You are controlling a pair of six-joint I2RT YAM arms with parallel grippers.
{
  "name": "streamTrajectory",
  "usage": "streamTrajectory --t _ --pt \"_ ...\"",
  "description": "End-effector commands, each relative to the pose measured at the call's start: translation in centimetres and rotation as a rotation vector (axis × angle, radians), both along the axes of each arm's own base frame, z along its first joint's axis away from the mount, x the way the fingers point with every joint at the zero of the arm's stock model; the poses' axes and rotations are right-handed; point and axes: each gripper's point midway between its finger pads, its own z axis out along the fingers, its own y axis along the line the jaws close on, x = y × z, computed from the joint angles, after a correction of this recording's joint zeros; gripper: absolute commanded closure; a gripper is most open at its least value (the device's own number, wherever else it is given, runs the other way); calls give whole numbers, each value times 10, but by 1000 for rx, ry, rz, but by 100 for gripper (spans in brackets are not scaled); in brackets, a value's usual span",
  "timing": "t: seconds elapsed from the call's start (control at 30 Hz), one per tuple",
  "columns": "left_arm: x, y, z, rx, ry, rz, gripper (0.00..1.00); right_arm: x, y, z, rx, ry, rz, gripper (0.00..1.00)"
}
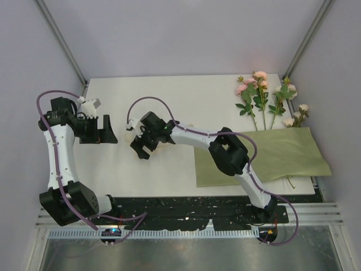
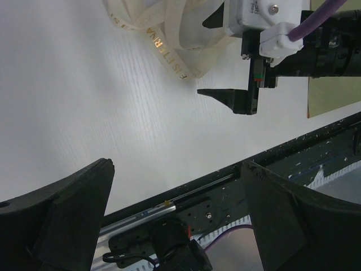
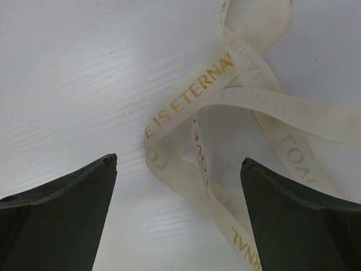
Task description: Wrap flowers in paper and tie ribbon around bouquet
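Note:
The cream ribbon (image 3: 225, 107), printed with gold letters, lies in loose loops on the white table. My right gripper (image 3: 177, 161) is open just above it, and one loop lies between the spread fingers without being pinched. From the left wrist view the ribbon (image 2: 163, 34) sits under the right gripper (image 2: 203, 56). My left gripper (image 2: 177, 165) is open and empty, to the left of the ribbon (image 1: 130, 126). The flowers (image 1: 262, 99) lie at the back right, with their stems under the olive-green paper (image 1: 276, 155). In the top view the right gripper (image 1: 137, 144) is left of centre and the left gripper (image 1: 114, 131) faces it.
The right arm (image 1: 225, 149) stretches across the paper's left end. A black rail (image 1: 197, 206) runs along the table's near edge. Frame posts and white walls close in the back corners.

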Motion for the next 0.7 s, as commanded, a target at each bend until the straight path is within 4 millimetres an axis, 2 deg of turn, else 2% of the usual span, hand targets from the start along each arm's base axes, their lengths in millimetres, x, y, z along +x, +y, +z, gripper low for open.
streamTrajectory --t 0.0,0.17,0.23,0.27,0.3,0.37,0.43,0.47,0.5,0.53,0.57,0.6,0.63,0.67 --pt "10 1 11 -20 -63 3 0 12 36 38 84 -168 -9 5" --pt "12 4 11 -27 -64 15 0 14 45 14 -33 -311 -8 5" --pt "13 5 11 -38 -63 19 0 23 37 -8 -119 -343 -42 5" --pt "14 4 12 -43 -67 18 0 27 36 -8 -129 -353 -56 5" --pt "14 5 13 -47 -68 21 0 27 32 -19 -163 -352 -54 5" --pt "15 6 13 -46 -73 22 0 29 30 -19 -177 -357 -55 5" --pt "17 6 14 -42 -80 22 0 27 27 -21 -193 -342 -35 0" --pt "18 6 15 -44 -80 21 0 27 26 -20 -197 -339 -29 10" --pt "18 7 16 -44 -76 23 0 25 15 -32 -246 -301 -21 12" --pt "19 7 17 -44 -76 23 0 21 18 -31 -226 -260 8 19" --pt "20 8 17 -40 -79 24 0 19 7 -43 -263 -209 12 21" --pt "21 9 17 -37 -82 25 0 21 2 -46 -274 -193 13 34" --pt "22 10 17 -34 -83 30 0 22 -11 -55 -308 -147 10 42" --pt "24 11 18 -34 -86 33 0 24 -15 -55 -310 -131 1 51"
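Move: The ribbon strand to be grasped lies about 4 cm to the right hand's left, 2 cm ahead and roughly 3 cm below. More of the tangle, its loose loop, stretches some 18 cm to that hand's right and 9 cm ahead. The green paper's middle is about 49 cm to its right and 4 cm back. From the idle left hand, the strand lies some 7 cm ahead, 8 cm right and 18 cm down. Carry the right gripper, still wide open, about 4 cm left over the ribbon, then lower it some 2 cm to the strand while tipping the fingers to point more steeply down and forward, by nearly 20 degrees. Once low, ease forward and slightly back to the right, starting to close the fingers around the strand; leave them about two thirds open. ##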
